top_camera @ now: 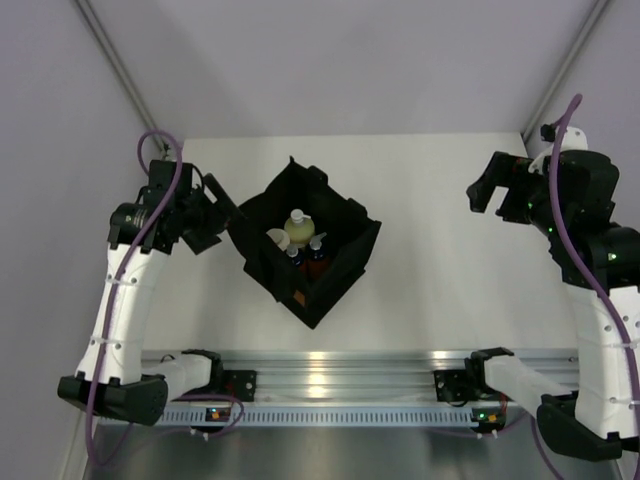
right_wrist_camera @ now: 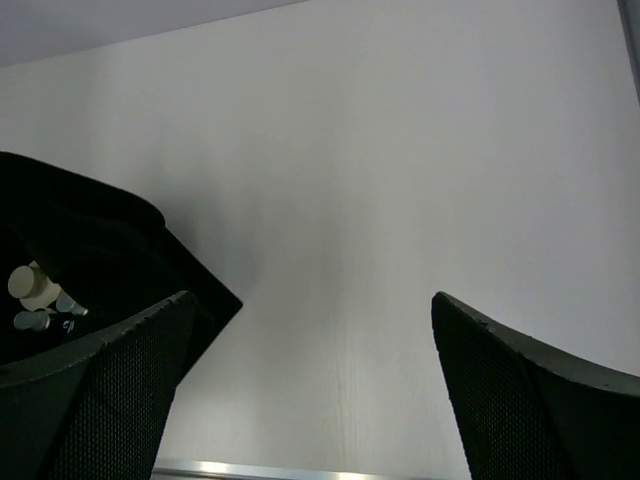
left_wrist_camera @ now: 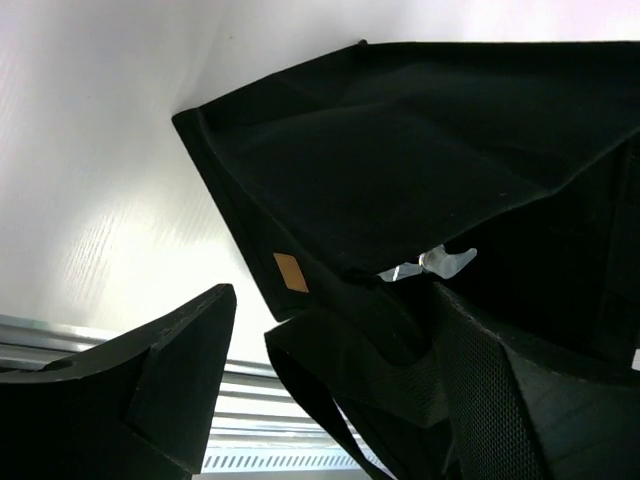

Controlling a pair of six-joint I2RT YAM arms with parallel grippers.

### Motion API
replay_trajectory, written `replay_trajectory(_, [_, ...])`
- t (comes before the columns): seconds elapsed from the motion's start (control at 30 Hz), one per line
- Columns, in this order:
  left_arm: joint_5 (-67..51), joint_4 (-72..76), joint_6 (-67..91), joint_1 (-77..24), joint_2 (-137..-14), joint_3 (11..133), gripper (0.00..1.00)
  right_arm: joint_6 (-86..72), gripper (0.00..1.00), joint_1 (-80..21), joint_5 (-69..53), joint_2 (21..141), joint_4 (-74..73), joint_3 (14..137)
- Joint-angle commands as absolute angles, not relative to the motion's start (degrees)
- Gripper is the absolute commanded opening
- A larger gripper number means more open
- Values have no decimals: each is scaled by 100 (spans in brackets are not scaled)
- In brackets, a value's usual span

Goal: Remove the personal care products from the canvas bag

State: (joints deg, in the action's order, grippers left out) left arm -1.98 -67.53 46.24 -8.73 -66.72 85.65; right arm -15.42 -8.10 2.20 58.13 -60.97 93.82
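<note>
The black canvas bag (top_camera: 345, 250) stands open mid-table, with an orange patch (top_camera: 298, 297) on its near side. Inside it stand the personal care products: a pale yellow-green bottle (top_camera: 298, 232), a cream cap (top_camera: 276, 238) and two dark-banded bottles (top_camera: 317, 251). My left gripper (top_camera: 216, 214) is open at the bag's left corner. In the left wrist view the bag's wall (left_wrist_camera: 400, 160) and a handle strap (left_wrist_camera: 310, 385) lie between its fingers (left_wrist_camera: 170, 390), untouched on the left side. My right gripper (top_camera: 484, 190) hangs open over bare table, far right of the bag (right_wrist_camera: 90, 235).
The aluminium rail (top_camera: 330, 372) with both arm bases runs along the near edge. White walls close in the back and sides. Bare white table (right_wrist_camera: 400, 200) spreads under the right gripper (right_wrist_camera: 311, 300).
</note>
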Motion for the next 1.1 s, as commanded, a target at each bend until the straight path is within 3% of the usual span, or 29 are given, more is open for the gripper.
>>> replay_trajectory(0.0, [-510,-6242,4597,-888,-6451,8448,80,-1661,99,-879,-202,5704,-6047,9378])
replay_trajectory(0.03, [-553,-6153,4588,-888,-6442,8385,77,-1670,99,-888,-298,5687,-6021,9352])
replay_trajectory(0.17, [-571,-6003,4702,-888,-6451,8095,51,-1749,99,-888,-500,5678,-5924,9273])
replay_trajectory(0.2, [-528,-6012,4711,-888,-6416,8069,38,-1758,99,-879,-588,5686,-5863,9255])
replay_trajectory(0.3, [-308,-6012,4693,-888,-6250,7902,27,-1889,99,-896,-1413,5791,-5678,9185])
replay_trajectory(0.33, [-290,-6012,4693,-888,-6214,7858,17,-2003,98,-1001,-1772,5853,-5452,9158])
replay_trajectory(0.37, [-316,-6003,4685,-888,-6196,7736,14,-2308,88,-1089,-1871,5914,-5336,9167])
replay_trajectory(0.4, [-334,-6003,4685,-888,-6179,7656,11,-2433,84,-1246,-1916,5985,-5239,9228])
replay_trajectory(0.43, [-334,-5994,4685,-888,-6179,7568,0,-2513,83,-1761,-1698,6081,-5099,9307])
replay_trajectory(0.73, [-624,-5089,4518,-914,-5687,6223,0,-2505,74,-4329,-248,7785,-5089,10968])
replay_trajectory(1.07, [-659,-4799,4307,-976,-5485,5406,0,-2452,68,-5642,123,9262,-5089,11724])
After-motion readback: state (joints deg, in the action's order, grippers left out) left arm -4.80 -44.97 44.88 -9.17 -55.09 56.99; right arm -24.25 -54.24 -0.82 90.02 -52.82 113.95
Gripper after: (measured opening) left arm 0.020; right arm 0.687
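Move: The canvas bag's left rim lies almost between the left fingers, 1 cm ahead, 1 cm right and some 2 cm below; inside the bag, roughly 19 cm down, the white jar stands 6 cm right and 2 cm ahead, the yellow pump bottle 11 cm right and 5 cm ahead. From the right hand that yellow bottle lies about 37 cm left, 6 cm ahead and 29 cm down, the nearer dark pump bottle about 33 cm left, level, equally low. The left hand shuts its wide-open fingers on the cloth of the bag's left rim, starting a pinch, then keeps hold and draws the rim about 8 cm down with little sideways travel. After a slow start the right hand sweeps fast to the left, some 30 cm, towards the products until it is over the bag's mouth, turning about 45 degrees counter-clockwise and narrowing its open fingers by roughly a third, still empty. ##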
